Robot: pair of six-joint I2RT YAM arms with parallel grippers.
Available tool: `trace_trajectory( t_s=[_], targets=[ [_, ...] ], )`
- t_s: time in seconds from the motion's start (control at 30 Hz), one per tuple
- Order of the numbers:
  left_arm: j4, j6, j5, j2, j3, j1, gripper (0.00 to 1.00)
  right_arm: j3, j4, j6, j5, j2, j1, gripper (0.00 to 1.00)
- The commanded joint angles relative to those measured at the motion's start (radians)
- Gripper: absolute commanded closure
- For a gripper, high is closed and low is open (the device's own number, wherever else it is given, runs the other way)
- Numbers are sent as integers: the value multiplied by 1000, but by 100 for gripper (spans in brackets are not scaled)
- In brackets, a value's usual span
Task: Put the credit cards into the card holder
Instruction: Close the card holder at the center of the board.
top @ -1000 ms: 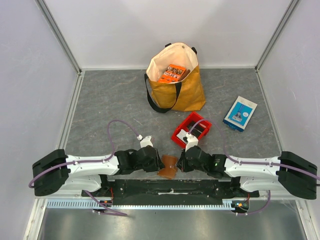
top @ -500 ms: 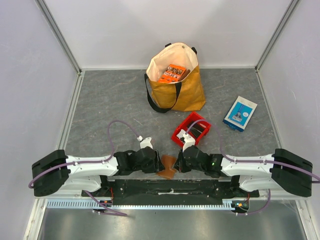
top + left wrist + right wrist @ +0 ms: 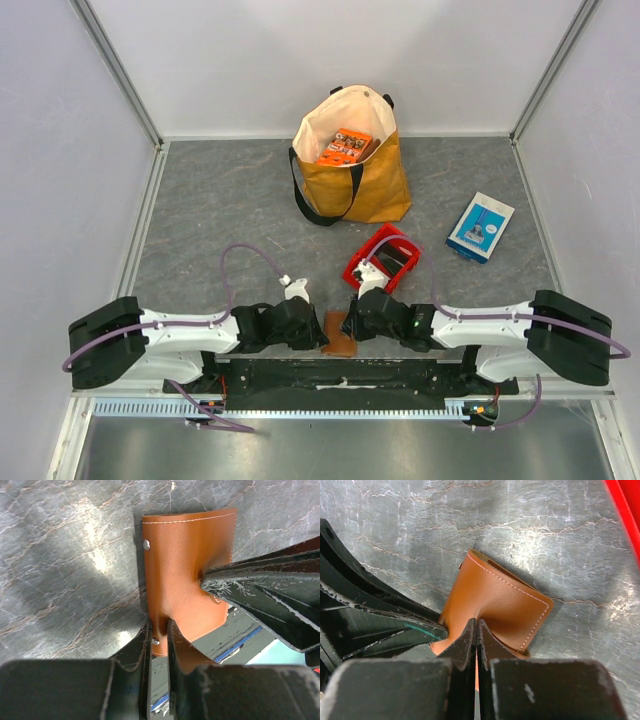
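The card holder (image 3: 340, 336), a brown leather folder with snap studs, lies partly lifted near the table's front edge between both arms. My left gripper (image 3: 159, 630) is shut on its near edge, beside a stud; the holder (image 3: 187, 570) bends up from there. From the other side my right gripper (image 3: 477, 626) is shut on a thin flap of the holder (image 3: 495, 595), and the leather puckers at the pinch. Dark flat credit cards (image 3: 395, 262) lie in the red bin (image 3: 372, 243) just beyond the right gripper (image 3: 352, 318).
A yellow tote bag (image 3: 365, 185) with an orange packet (image 3: 345, 146) stands at the back. A blue-and-white box (image 3: 480, 227) lies at the right. The red bin's wall (image 3: 626, 510) is close to the right wrist. White side walls enclose the table.
My left gripper has closed in on the holder's edge. The right arm has slid left toward the left gripper, still pinching the holder.
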State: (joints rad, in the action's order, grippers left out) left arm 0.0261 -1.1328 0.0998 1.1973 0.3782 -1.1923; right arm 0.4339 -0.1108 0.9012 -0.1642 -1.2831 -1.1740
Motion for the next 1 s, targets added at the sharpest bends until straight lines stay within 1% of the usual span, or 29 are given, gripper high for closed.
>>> trace_trajectory(
  t_s=[0.0,0.1,0.2,0.27,0.3,0.37,0.47,0.53,0.7,0.97],
  targets=[
    [9,-41,11,41,-13,-15,85,31,26,-22,-21,-7,0,100],
    [40,-58,24,45,-4,-16,86,42,86,-42,-64,60,4,99],
    [75,-70,40,38,2,-16,85,43,166,-67,-104,177,13,96],
    [84,-74,51,22,2,-16,79,37,232,-61,-127,250,17,95],
    [89,-76,58,7,1,-18,74,34,258,-58,-127,280,20,95],
    [100,-74,74,-21,2,-18,69,19,318,-29,-120,314,20,95],
    [103,-58,98,-65,14,-21,60,-18,300,7,-46,320,19,96],
    [98,-38,104,-76,27,-21,55,-37,287,22,-26,311,20,97],
    [72,8,94,-24,76,-21,51,-55,212,42,6,281,19,98],
    [32,38,64,96,125,-21,49,-50,125,47,22,183,19,98]
  ],
)
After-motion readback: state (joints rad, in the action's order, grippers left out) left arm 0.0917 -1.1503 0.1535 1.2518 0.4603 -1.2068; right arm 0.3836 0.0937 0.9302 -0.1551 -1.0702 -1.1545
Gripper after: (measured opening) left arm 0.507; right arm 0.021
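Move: The folded card holder lies right under my closed right fingertips, its middle about 1 cm to their left and 1 cm below. Its strap is roughly 3 cm to the right and 1 cm back of those tips. The red tray stands some 15 cm ahead of them and 8 cm to the right. From my left hand, its fingers nearly shut at the holder's left edge, the holder's middle is about 3 cm right and 1 cm ahead. I lift my shut right fingertips off the holder's top, rising about 5 cm as I swing right, then bring them down again near the strap at its right edge, roughly 4 cm right of where they began and a little back. My left hand stays at the left edge and opens to about half, releasing its pinch there. ##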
